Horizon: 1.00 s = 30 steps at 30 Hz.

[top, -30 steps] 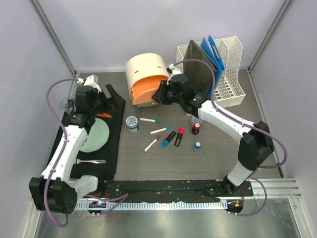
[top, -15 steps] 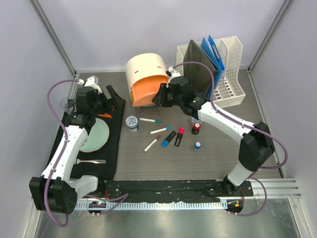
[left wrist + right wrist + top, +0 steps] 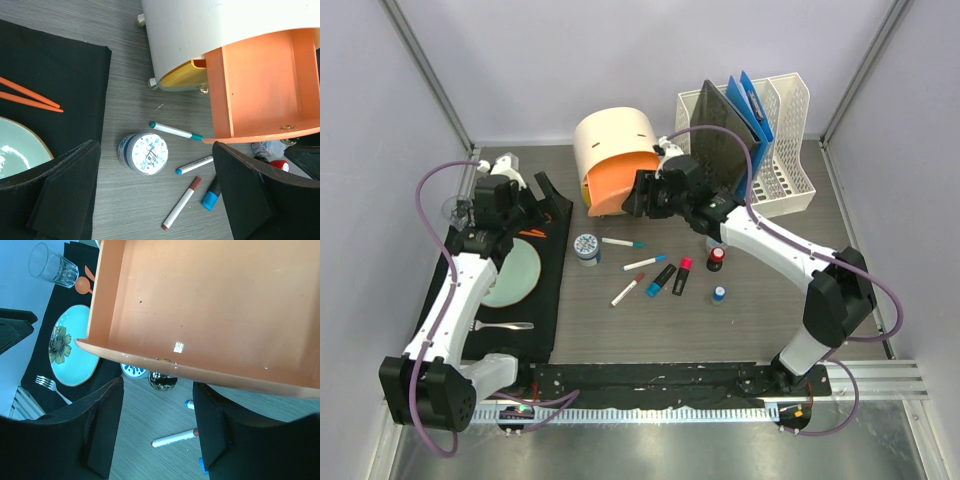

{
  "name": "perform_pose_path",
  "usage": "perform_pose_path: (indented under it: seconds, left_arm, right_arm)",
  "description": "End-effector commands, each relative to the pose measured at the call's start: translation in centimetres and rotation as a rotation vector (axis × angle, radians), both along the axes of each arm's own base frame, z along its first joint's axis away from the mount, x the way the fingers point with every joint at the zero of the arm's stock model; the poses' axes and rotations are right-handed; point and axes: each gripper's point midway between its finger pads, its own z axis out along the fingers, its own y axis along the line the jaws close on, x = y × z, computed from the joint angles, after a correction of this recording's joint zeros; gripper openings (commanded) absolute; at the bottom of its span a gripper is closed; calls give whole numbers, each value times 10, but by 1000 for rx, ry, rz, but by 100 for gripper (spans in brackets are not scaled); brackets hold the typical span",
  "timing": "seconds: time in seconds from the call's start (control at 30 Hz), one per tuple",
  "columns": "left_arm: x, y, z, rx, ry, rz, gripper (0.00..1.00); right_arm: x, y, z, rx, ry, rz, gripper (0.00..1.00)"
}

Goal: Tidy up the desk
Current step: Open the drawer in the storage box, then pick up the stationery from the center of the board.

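Note:
The desk carries a cream round organiser with an orange drawer pulled out. My right gripper is at the drawer's front. In the right wrist view the drawer fills the top, and its shiny knob sits between the tips of my right gripper, which is open with gaps on both sides. My left gripper hovers open over the black mat. In its wrist view the left gripper holds nothing, with a round tin far below.
Loose pens, two highlighters and two small bottles lie mid-desk. The mat holds a plate, fork, orange spoon and orange knife. A glass stands far left. A white file rack with folders stands back right.
My right gripper has shifted slightly toward me with the drawer's front, and its jaws have opened off the knob. The left arm has not moved.

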Motion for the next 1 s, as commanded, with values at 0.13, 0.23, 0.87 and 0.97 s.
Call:
perform_pose_path:
  seconds: [0.13,0.23,0.87,0.97]
  left_arm:
    - [-2,0,12,6,-22,-11,100]
    - [-2,3,18,23,-32,1,100]
    - [-16,13,32,49,-57,40,100]
    - [-14,16,30,61,-51,51,100]
  right_arm:
    - [-26,-13,58,37,-111,42,77]
    - [-43,-21,59,24,-113,81,82]
    - [-89,-109,-1,-120,3,-155,85]
    - [-94,-111,-23,-137,56,-161,81]
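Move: The orange drawer is already out and its knob sits free between the right fingertips, within a centimetre or two. The pink-capped marker lies some 11 cm back and 12 cm to the right of this hand, about 21 cm lower. On the table too, the blue-capped thick marker is 6 cm left of it, and the red-lidded bottle 9 cm right and 6 cm farther out. From the left hand the pink-capped marker is about 10 cm back and 31 cm right. Open the right gripper wider around the freed knob and lift it about 5 cm while drawing back and to the right, away from the drawer. Then carry on back and right, sinking to just under the starting height, to hang open above the pink-capped marker, some 14 cm from the knob across the table. Let the empty left gripper ease back and slightly up about 2 cm. ##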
